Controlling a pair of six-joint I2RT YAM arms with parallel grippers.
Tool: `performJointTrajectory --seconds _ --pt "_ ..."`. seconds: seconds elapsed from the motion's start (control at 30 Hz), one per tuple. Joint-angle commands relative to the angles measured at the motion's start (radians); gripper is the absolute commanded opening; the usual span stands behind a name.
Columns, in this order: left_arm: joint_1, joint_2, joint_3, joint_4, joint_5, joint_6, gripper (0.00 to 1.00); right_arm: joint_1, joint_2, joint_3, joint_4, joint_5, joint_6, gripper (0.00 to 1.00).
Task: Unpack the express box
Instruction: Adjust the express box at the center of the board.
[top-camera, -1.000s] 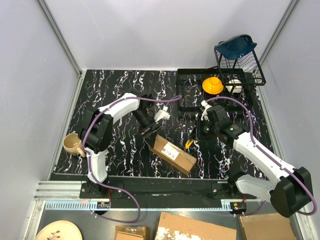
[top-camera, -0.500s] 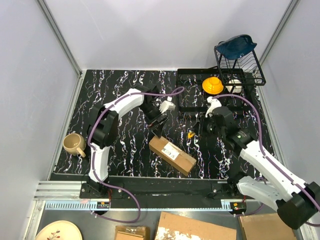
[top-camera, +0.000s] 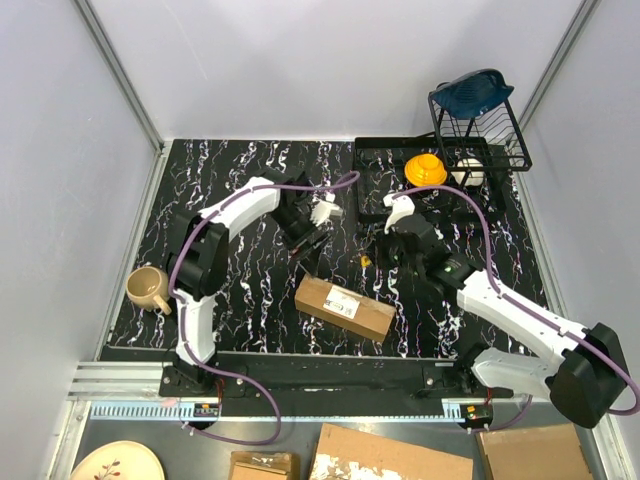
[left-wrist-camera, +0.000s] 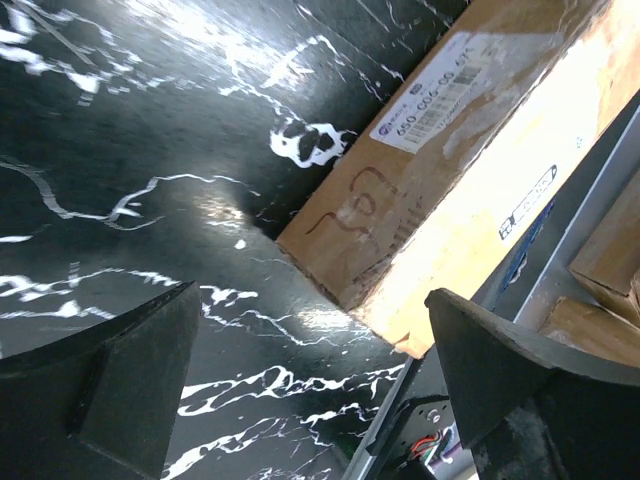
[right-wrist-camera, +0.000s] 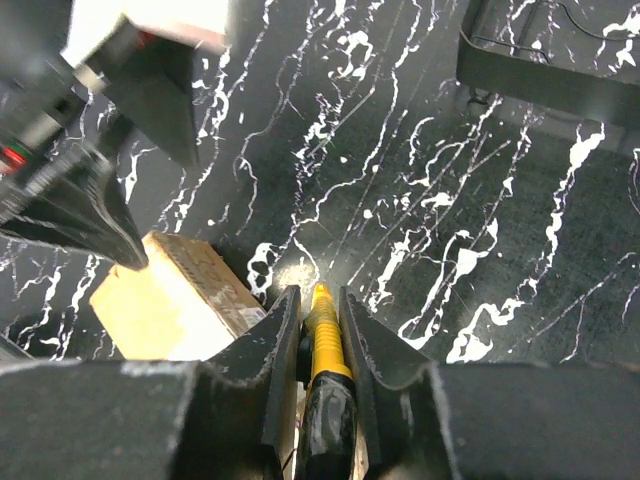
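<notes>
The express box (top-camera: 345, 308), a brown carton with a white label, lies flat near the table's front, and one end of it shows in the left wrist view (left-wrist-camera: 470, 150). My left gripper (top-camera: 303, 245) hovers just behind the box's left end, open wide (left-wrist-camera: 310, 390) with nothing between its fingers. My right gripper (top-camera: 375, 252) hangs behind the box's middle, shut on a yellow-and-black utility knife (right-wrist-camera: 322, 345). The knife's yellow tip (top-camera: 366, 261) points down at the table beside the box (right-wrist-camera: 165, 300).
A tan mug (top-camera: 148, 289) stands at the left edge. A black dish tray (top-camera: 372, 195) at the back right holds a yellow item (top-camera: 425, 170), beside a wire rack (top-camera: 480, 125). Torn cardboard pieces (top-camera: 390, 458) and a plate (top-camera: 115, 462) lie below the table's front rail.
My right gripper has swung left with the knife toward the middle of the table. My left gripper has drawn back from the box's left end. The box has turned slightly.
</notes>
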Motion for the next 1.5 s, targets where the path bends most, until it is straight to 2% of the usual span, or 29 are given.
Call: performJointTrajectory --seconds 0.0,0.13,0.23,0.27,0.43,0.53,0.57,0.67,0.83,0.93,1.27,1.37,1.47 --pt "0.036 -0.061 0.136 -0.048 0.012 -0.014 0.99 0.008 0.016 0.014 -0.049 0.054 0.024 0.00" --pt "0.042 -0.099 0.171 -0.134 0.049 0.063 0.99 0.021 0.004 0.028 -0.159 0.100 0.064 0.00" --pt "0.018 -0.171 0.052 -0.162 0.033 0.127 0.99 0.047 0.008 0.069 -0.284 0.150 0.104 0.00" --pt "-0.009 -0.196 -0.030 -0.142 0.016 0.138 0.99 0.056 0.010 0.080 -0.345 0.167 0.114 0.00" --pt "-0.108 -0.339 -0.198 -0.068 -0.109 0.132 0.99 0.100 0.027 0.137 -0.503 0.224 0.173 0.00" --pt "-0.155 -0.370 -0.293 0.005 -0.171 0.083 0.99 0.119 -0.002 0.139 -0.523 0.215 0.196 0.00" --pt "-0.165 -0.374 -0.339 0.074 -0.197 0.061 0.99 0.131 -0.005 0.139 -0.529 0.215 0.199 0.00" --pt "-0.174 -0.348 -0.381 0.189 -0.271 -0.021 0.99 0.146 -0.005 0.137 -0.555 0.207 0.217 0.00" --pt "-0.168 -0.302 -0.349 0.318 -0.398 -0.092 0.99 0.188 -0.012 0.120 -0.558 0.201 0.262 0.00" --pt "-0.146 -0.264 -0.294 0.336 -0.399 -0.106 0.99 0.197 -0.022 0.109 -0.557 0.195 0.280 0.00" --pt "-0.105 -0.163 -0.160 0.306 -0.319 -0.092 0.99 0.199 -0.097 0.077 -0.528 0.186 0.285 0.00" --pt "-0.077 -0.190 -0.152 0.252 -0.267 -0.065 0.99 0.199 -0.105 0.103 -0.561 0.271 0.262 0.00" --pt "-0.036 -0.225 -0.136 0.185 -0.224 -0.026 0.99 0.197 -0.127 0.135 -0.511 0.361 0.205 0.00"
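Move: The express box's middle lies about 11 cm back and 7 cm to the right of the open left hand, some 5 cm lower, with its left end closest to that hand. The yellow cutter held in the right hand is roughly 12 cm to the left hand's right and 6 cm higher. The black rack tray is centred some 20 cm ahead and 25 cm right of the left hand. From the right hand the box is about 12 cm back, 7 cm left and 13 cm down. Looping around the box's left end, the open left hand lifts about 5 cm, swings back some 12 cm, sinks, then sweeps forward about as far, low down, to shove that end forward, fingers tilting forward some 20 degrees. The right hand, still gripping the cutter, draws back about 8 cm and 4 cm right, sinking slightly, to the box's right side. ##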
